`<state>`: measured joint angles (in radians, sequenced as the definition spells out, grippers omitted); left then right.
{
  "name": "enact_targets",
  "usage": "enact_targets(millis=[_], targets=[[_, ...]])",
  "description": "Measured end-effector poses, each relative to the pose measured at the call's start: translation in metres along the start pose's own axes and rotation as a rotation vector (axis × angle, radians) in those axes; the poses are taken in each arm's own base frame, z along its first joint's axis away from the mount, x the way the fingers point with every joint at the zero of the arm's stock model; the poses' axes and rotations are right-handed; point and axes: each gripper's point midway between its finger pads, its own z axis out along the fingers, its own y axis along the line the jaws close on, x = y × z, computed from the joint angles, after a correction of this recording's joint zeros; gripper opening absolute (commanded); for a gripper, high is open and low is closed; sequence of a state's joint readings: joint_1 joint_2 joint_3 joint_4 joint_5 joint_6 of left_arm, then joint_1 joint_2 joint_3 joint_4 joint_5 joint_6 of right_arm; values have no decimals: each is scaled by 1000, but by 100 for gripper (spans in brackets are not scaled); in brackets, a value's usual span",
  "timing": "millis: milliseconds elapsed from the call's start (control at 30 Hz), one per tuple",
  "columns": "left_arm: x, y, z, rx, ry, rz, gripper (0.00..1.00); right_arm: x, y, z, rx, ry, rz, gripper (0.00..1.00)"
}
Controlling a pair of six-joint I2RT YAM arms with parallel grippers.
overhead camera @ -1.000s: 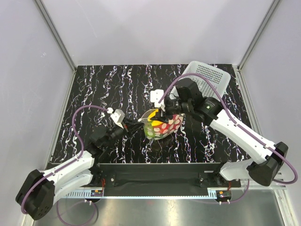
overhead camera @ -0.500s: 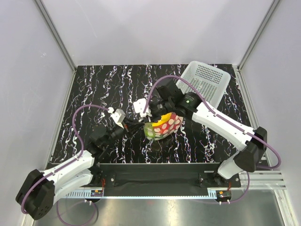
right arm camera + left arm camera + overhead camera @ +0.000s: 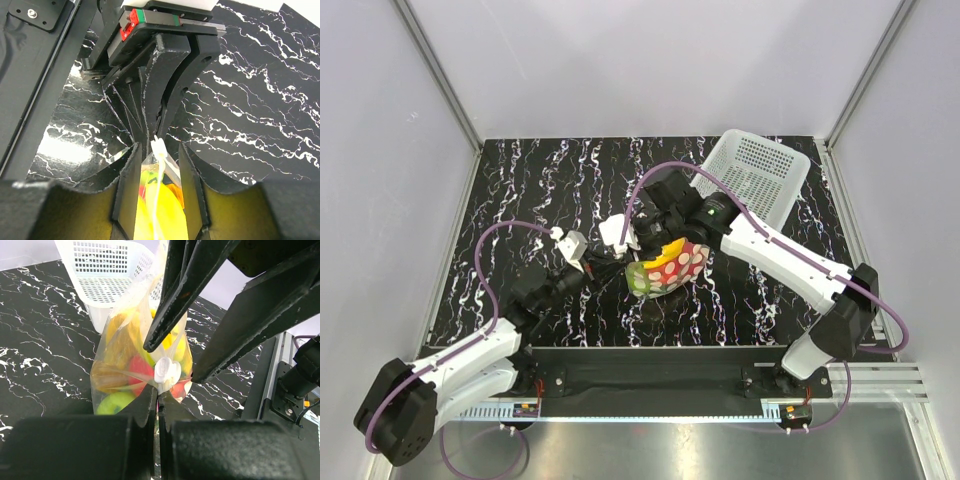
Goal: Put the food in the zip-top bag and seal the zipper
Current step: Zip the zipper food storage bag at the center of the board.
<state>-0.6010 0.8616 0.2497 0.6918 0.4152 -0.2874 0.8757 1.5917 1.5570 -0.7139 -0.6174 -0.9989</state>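
The zip-top bag (image 3: 668, 268) stands on the black marbled table with the food inside: yellow banana (image 3: 160, 215), a red fruit (image 3: 139, 369) and a green one (image 3: 116, 402). My left gripper (image 3: 159, 394) is shut on the bag's left top corner, just below a small white tab (image 3: 167, 372) at the end of the zipper (image 3: 158, 190). My right gripper (image 3: 158, 145) reaches down from above, open, its fingers (image 3: 131, 185) astride the bag's mouth with gaps on both sides of the strip. In the top view the right gripper (image 3: 642, 248) sits close to the left gripper (image 3: 605, 262).
A white perforated basket (image 3: 760, 165) stands tilted at the back right, behind the bag; it also shows as the basket (image 3: 105, 270) in the left wrist view. The black base rail (image 3: 660, 370) runs along the near edge. Grey walls enclose the table.
My right arm has swung left along the bag's mouth toward the left gripper, and its jaws have narrowed. The left gripper and the bag have stayed put.
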Motion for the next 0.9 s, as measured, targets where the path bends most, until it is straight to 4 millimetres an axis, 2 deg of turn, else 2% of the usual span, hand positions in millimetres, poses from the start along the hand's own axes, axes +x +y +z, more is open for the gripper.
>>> enact_targets(millis=[67,467,533,633,700,900], targets=[[0,0,0,0,1,0,0,0,0,0,-1,3,-3,42],[3,0,1,3,13,-5,1,12,3,9,-26,34,-10,12],[3,0,1,5,14,-2,20,12,3,9,-25,35,-11,11],[1,0,2,10,6,7,38,13,4,9,-28,42,-8,4],[0,-1,2,12,1,9,41,13,5,8,-32,45,-5,0],[-7,-2,3,18,-25,29,44,12,4,9,-50,57,8,0]])
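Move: Pinched in the left fingertips is the bag's zipper corner. The zipper's white slider sits about 1 cm ahead of them, 2 cm to their right and 1 cm higher. From the right hand, whose open fingers straddle it from above, the slider lies level fore and aft, about 1 cm left and 2 cm down. The bananas in the bag lie some 8 cm to the right of the slider, about 1 cm farther out and 5 cm below it. Sinking about 1.5 cm, the right hand brings its half-open fingers down over the slider and closes them on it, then stays there holding the pinch. Only then do the left fingers, still until now, open to nearly half their range and let go of the zipper corner, staying close around it and starting to rise by under 1 cm. ##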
